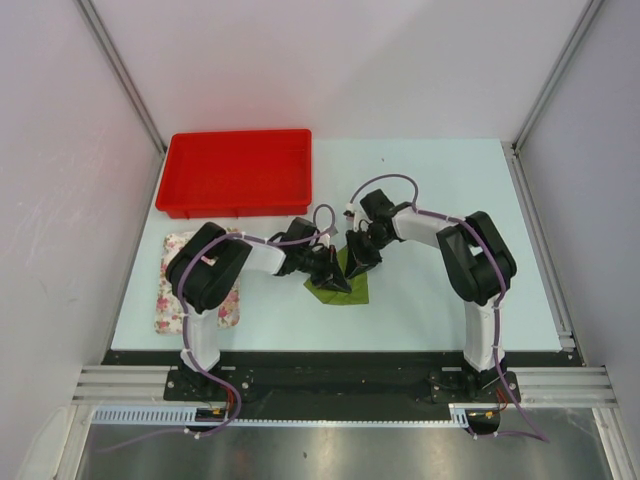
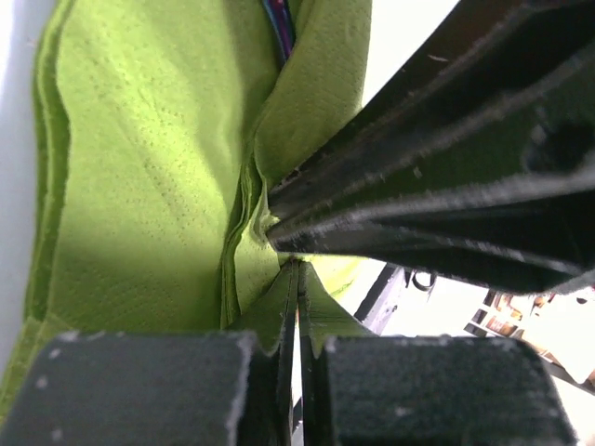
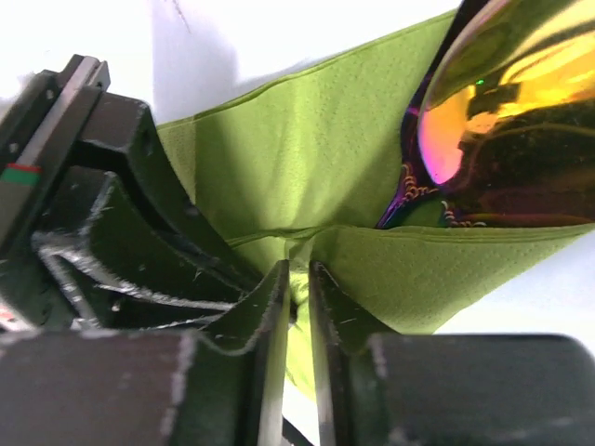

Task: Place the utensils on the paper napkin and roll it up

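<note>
The olive-green paper napkin (image 1: 345, 291) lies at the table's middle, folded over the utensils. In the right wrist view a shiny golden-orange utensil end (image 3: 502, 102) and a purple patterned piece (image 3: 409, 197) poke out from under the napkin's fold (image 3: 446, 265). The left wrist view shows only a purple sliver of a utensil (image 2: 279, 23) in the napkin's crease (image 2: 139, 186). My right gripper (image 3: 297, 276) (image 1: 357, 268) is shut on a puckered ridge of the napkin, with green paper between its jaws. My left gripper (image 2: 297, 268) (image 1: 338, 279) is shut, tips pressed against the same fold beside the right fingers (image 2: 418, 177).
A red tray (image 1: 238, 170) stands at the back left. A floral pink and white cloth (image 1: 172, 310) lies at the near left, partly under the left arm. Both arms meet over the napkin.
</note>
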Controlling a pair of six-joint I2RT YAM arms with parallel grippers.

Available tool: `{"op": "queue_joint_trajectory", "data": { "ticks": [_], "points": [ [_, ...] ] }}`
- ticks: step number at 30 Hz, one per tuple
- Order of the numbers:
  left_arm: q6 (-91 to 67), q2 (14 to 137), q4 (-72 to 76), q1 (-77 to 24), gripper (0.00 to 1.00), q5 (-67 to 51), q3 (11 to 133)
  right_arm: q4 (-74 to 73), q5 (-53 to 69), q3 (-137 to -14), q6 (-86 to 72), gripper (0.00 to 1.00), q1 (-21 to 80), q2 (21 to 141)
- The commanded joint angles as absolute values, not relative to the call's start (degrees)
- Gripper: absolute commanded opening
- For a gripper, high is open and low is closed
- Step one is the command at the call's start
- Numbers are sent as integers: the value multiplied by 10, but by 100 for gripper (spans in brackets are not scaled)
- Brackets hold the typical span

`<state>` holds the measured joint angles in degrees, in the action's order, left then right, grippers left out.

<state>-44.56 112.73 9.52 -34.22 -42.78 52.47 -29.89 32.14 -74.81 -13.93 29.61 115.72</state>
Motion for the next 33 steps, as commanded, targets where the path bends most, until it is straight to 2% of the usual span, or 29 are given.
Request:
{"op": "queue_joint_trajectory", "data": {
  "ticks": [1, 9, 22, 24, 25, 28, 32, 33],
  "points": [
    [-410, 1155, 35, -351, 0, -369, 537, -330, 313, -790, -128, 21, 285, 1123],
    [-408, 1151, 38, -352, 0, -368, 537, -338, 335, -792, -157, 21, 277, 1100],
    [-410, 1151, 52, -353, 1, -379, 534, -294, 297, -733, -149, 16, 291, 1168],
    [-410, 1137, 65, -352, 6, -383, 531, -294, 292, -727, -145, 15, 290, 1183],
    [-410, 1127, 72, -352, 17, -383, 524, -294, 288, -724, -142, 14, 290, 1186],
    [-411, 1059, 111, -340, 37, -384, 495, -298, 287, -708, -140, 14, 287, 1189],
    [-389, 981, 46, -309, 48, -383, 478, -292, 284, -696, -138, 13, 287, 1184],
    [-373, 968, 27, -292, 55, -371, 468, -292, 284, -695, -138, 13, 287, 1185]
  ]
}}
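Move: The right hand's slightly parted tips are at the folded napkin's upper flap edge, about 1 cm below the hand point; the spoon bowl lies roughly 8 cm straight ahead, level with the tips. The left hand pinches the same flap edge, right at its pads. From the left hand, the right hand's spot is some 3 cm ahead and 1 cm right, and the napkin's left corner is about 9 cm left, level with it and a centimetre lower. Up about 4 cm and slightly forward off the flap edge, then straight back down to nearly the same spot: the right hand resets its tips there, with its fingers still only slightly parted. The left hand meanwhile stays put, keeping its pinch on the fold, and only at the end opens to about half and lifts some 3 cm, drifting a little left, clear of the napkin. ##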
